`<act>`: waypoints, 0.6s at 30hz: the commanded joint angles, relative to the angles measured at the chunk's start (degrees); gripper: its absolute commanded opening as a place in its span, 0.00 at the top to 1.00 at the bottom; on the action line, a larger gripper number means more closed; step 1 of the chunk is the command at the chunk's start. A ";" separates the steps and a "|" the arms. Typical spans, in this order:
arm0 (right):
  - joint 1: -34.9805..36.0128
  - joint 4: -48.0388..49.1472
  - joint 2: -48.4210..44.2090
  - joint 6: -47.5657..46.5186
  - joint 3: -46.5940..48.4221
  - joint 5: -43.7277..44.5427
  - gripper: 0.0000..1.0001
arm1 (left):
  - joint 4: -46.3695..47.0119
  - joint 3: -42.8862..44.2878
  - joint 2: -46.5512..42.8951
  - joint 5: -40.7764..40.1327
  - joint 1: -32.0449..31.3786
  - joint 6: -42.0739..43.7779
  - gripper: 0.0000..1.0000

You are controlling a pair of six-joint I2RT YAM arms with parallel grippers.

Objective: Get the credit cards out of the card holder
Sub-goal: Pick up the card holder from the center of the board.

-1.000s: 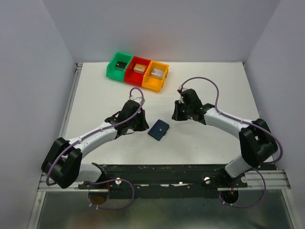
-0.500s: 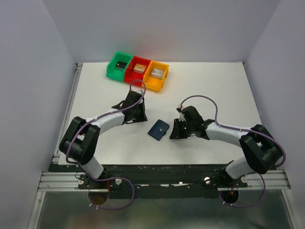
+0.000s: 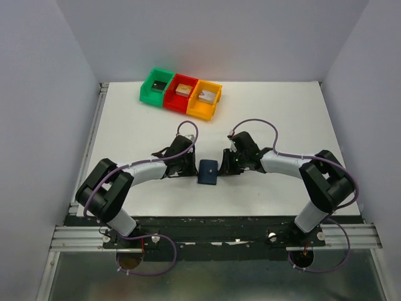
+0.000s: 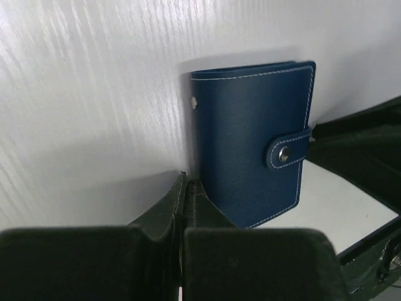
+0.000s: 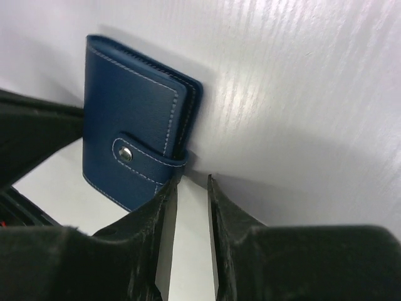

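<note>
The navy blue card holder (image 3: 208, 171) lies flat on the white table between my two grippers, snapped shut by its strap. The credit cards are hidden inside it. In the left wrist view the card holder (image 4: 250, 144) has my left gripper (image 4: 187, 183) shut with nothing in it, its tips against the holder's near left corner. From above, that left gripper (image 3: 191, 167) sits at the holder's left edge. My right gripper (image 5: 191, 182) stands a little open and empty; one finger touches the card holder (image 5: 131, 132) by the strap end. In the top view the right gripper (image 3: 224, 166) is at the holder's right edge.
Green bin (image 3: 156, 86), red bin (image 3: 182, 92) and orange bin (image 3: 205, 99) stand in a row at the back left, each with a small block inside. White walls enclose the table on three sides.
Both arms have swung inward and down to the card holder, one at each side. The holder has turned and shifted slightly. The right jaws have widened; the left stay shut.
</note>
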 commanded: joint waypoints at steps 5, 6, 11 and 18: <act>-2.48 -3.68 -0.75 -0.16 2.39 3.18 0.60 | -0.47 -3.54 -6.42 -3.09 -2.04 -1.41 1.00; -2.48 -3.42 -2.15 -0.17 1.52 3.10 0.55 | -1.17 -3.71 -7.65 -3.89 -2.13 -1.40 1.00; -2.39 3.86 -6.73 2.20 -4.19 -3.30 0.38 | -2.15 -3.89 -11.87 -8.64 -1.96 -1.76 1.00; -2.21 15.47 -2.70 7.21 -7.28 -13.42 0.37 | -0.04 -2.22 -10.22 -7.06 -1.61 -0.88 1.00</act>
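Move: Both gripper tips are low at the card holder's two long sides. For the left hand, shut, the holder's middle is about 5 cm to its right and 1 cm ahead; for the right hand, partly open at the strap side, it is some 5 cm left and 2 cm ahead, at roughly tip height. Nothing else is near: from the right hand the yellow bin stands about 33 cm ahead and 5 cm left, the red bin about 36 cm ahead and 16 cm left. With the tips still against the card holder's opposite long edges, the left hand slides back towards the base by about 1.5 cm while the right eases as far forward and a little right, twisting the holder between them. Then both come free and rise: the shut left hand by almost 4 cm, drifting slightly forward and left with its fingertips tipping up a little, the right by about 2.5 cm and some 2 cm back, then a little left, opening its fingers clearly wider and rolling about 10 degrees so that they point more towards the holder. ##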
